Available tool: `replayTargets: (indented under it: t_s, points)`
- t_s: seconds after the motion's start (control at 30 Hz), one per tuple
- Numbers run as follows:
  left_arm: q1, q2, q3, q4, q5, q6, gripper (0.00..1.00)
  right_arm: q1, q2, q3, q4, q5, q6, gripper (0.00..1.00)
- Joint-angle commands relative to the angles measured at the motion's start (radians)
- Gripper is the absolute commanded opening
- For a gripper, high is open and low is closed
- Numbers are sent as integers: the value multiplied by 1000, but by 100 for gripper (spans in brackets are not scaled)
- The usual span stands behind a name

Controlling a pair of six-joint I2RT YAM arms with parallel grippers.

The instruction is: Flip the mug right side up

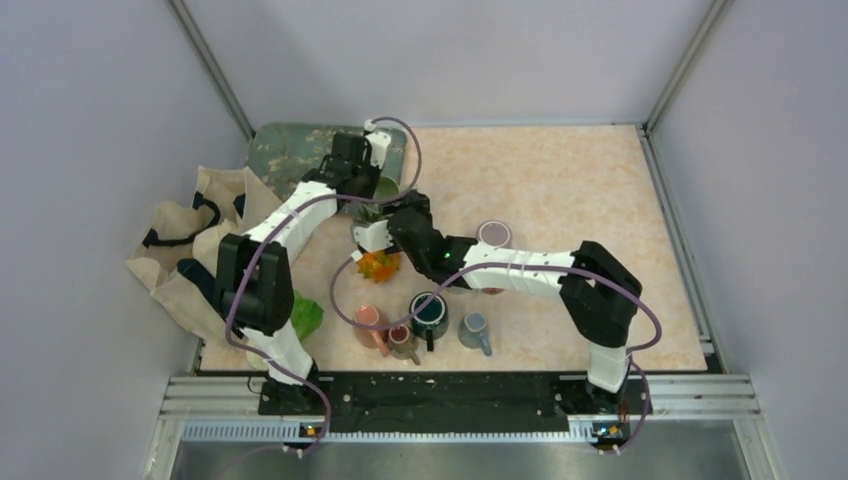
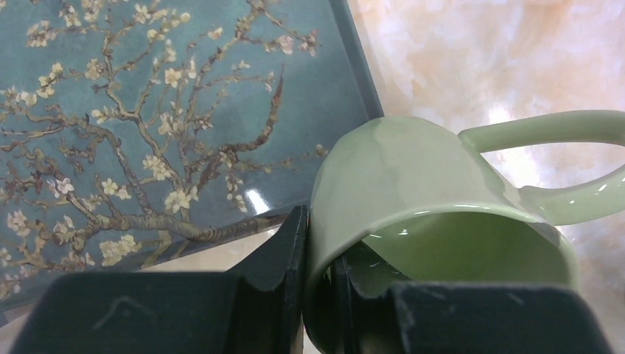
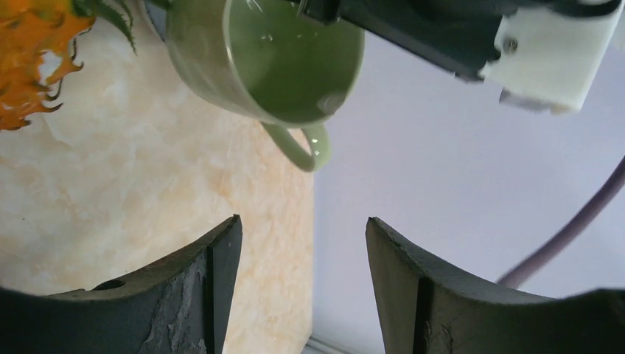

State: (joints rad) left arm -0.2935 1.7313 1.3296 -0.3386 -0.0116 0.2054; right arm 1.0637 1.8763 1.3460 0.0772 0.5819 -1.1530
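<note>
The pale green mug (image 1: 386,187) hangs tilted above the back left of the table, beside the tray. My left gripper (image 2: 322,243) is shut on the mug (image 2: 413,184), with one finger outside its rim wall and the other inside. In the right wrist view the mug (image 3: 273,51) shows its open mouth, its handle pointing down to the right. My right gripper (image 3: 304,228) is open and holds nothing, a short way from the mug. From above, the right gripper (image 1: 398,210) sits just in front of the mug.
A blossom-patterned tray (image 2: 147,110) lies at the back left (image 1: 285,150). An orange toy with green leaves (image 1: 380,265) sits under the right wrist. Several mugs (image 1: 430,312) stand near the front edge, and another one (image 1: 494,234) at the centre. A tote bag (image 1: 190,240) lies at the left.
</note>
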Motion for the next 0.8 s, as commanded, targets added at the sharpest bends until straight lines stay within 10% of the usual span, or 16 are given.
replayTargets:
  t_s: [0.0, 0.77]
  points:
    - [79, -7, 142, 49, 115, -124, 0, -5, -97, -17, 52, 1, 73, 62]
    - [406, 541, 831, -269, 108, -260, 0, -126, -234, -33, -183, -96, 538, 65]
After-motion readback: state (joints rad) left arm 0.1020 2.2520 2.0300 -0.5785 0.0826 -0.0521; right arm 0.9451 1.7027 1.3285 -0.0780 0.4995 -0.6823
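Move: The green mug is already pinched by its rim in the left fingers, its middle about 4 cm right of and 2 cm ahead of the left hand, 2 cm below. The tray's middle lies roughly 16 cm ahead, 12 cm left and 13 cm below the left hand; the pineapple is about 12 cm back, 4 cm right and 9 cm below. From the open, empty right hand, the tray's middle is some 25 cm ahead, 23 cm left and 19 cm down. The mug, kept in the left fingers, is swung left and forward in an arc over the tray, some 17 cm left and 13 cm forward, rising about 5 cm and then sinking 7 cm, while the hand turns counter-clockwise by nearly 30 degrees. The right hand, still open, backs off to the right and up, away from the mug, rolling its left side upward, then dips slightly. ##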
